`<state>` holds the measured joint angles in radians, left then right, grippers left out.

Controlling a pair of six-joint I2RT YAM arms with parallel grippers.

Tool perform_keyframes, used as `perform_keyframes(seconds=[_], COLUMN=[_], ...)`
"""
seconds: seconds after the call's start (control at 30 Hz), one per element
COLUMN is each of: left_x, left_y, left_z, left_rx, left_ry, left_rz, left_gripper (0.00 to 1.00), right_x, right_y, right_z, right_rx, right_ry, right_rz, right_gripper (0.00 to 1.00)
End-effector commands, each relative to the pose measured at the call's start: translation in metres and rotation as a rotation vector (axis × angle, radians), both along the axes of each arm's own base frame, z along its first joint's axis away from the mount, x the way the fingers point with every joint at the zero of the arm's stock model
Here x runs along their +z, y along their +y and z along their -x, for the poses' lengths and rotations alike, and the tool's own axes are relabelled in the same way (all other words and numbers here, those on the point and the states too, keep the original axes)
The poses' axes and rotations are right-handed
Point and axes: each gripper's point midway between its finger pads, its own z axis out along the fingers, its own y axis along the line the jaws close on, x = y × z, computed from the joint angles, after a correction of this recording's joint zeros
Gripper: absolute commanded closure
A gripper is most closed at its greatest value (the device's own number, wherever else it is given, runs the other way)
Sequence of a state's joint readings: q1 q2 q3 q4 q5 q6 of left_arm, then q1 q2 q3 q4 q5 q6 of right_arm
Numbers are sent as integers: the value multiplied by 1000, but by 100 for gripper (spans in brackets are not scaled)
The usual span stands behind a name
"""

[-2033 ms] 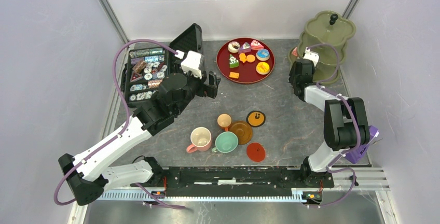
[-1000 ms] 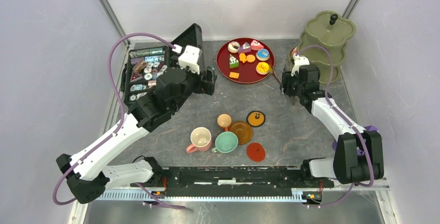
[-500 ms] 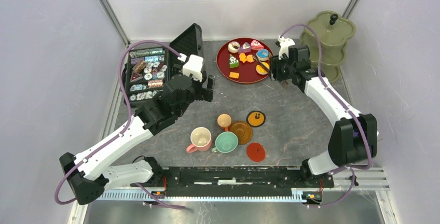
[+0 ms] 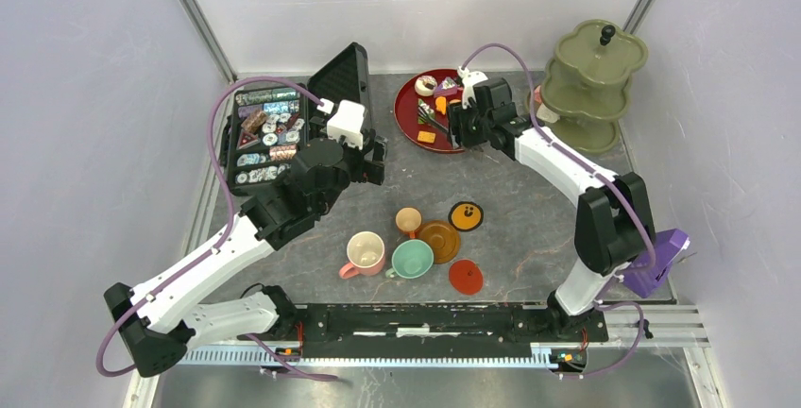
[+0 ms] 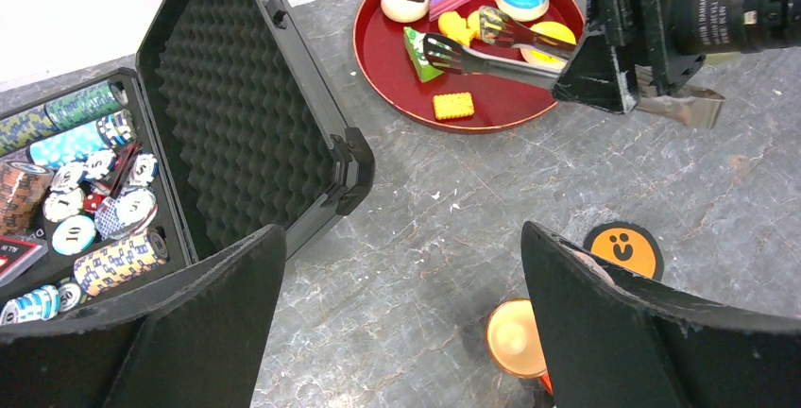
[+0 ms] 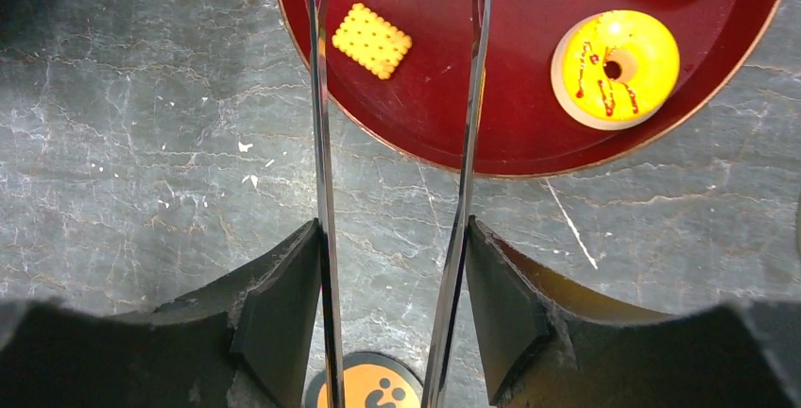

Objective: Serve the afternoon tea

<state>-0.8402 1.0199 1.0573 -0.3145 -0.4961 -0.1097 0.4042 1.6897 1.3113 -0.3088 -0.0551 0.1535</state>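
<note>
Pastries lie on a red plate (image 4: 406, 123) at the back: a yellow donut (image 6: 615, 68), a square biscuit (image 6: 371, 41), a green cake slice (image 5: 416, 49) and others. My right gripper (image 4: 460, 121) hovers at the plate's near edge, part open and holding thin metal tongs (image 5: 501, 57). The tongs' two arms (image 6: 321, 144) run between its fingers, with the tips spread over the plate and nothing in them. My left gripper (image 5: 401, 233) hangs open and empty over bare table. A pink cup (image 4: 365, 253), a mint cup (image 4: 412, 259) and a small orange cup (image 4: 408, 221) stand mid-table.
Brown (image 4: 440, 241), red (image 4: 466, 277) and orange smiley (image 4: 466, 215) saucers lie by the cups. A green tiered stand (image 4: 590, 82) is at the back right. An open black case of poker chips (image 4: 269, 134) sits at the back left, close to my left arm.
My right arm has swung left from beside the tiered stand to the red plate, carrying the tongs. The left arm has shifted only slightly.
</note>
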Motion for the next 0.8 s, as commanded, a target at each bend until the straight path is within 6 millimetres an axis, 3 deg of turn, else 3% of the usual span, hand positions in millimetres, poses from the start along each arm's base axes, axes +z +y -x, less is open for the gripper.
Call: perform_keyframes(seconds=[0.0, 0.77], left_x=[16, 16], left_y=[0, -2], left_z=[0, 0], left_rx=[-8, -19], left_ry=[-55, -50], left_rz=[18, 18], left_gripper=[0, 0], right_x=[25, -1], right_y=[13, 43], right_z=[-28, -48], right_rx=[-47, -13], right_ry=[-90, -75], right_rz=[-42, 39], right_gripper=[38, 39])
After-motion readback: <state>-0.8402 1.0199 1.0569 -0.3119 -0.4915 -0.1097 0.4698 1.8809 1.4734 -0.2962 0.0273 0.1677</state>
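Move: The right hand holds the tongs above the red plate. The green cake lies roughly 8 cm ahead of it, 6 cm to its left and 11 cm below. Similarly low, the square biscuit is about 3 cm ahead and 6 cm left, the round cookie 9 cm ahead and 1 cm right, the yellow donut 5 cm ahead and 6 cm right. From the left hand the green cake is about 18 cm ahead, 8 cm right and 25 cm below. Leftward and forward in roughly equal parts, some 5 cm over the plate, the right hand takes the tongs towards the green cake while sinking about 2 cm. Its fingers keep their hold with the gap unchanged, so the prongs stay spread, still pointing forward-left and down, with barely any turn of the wrist. ##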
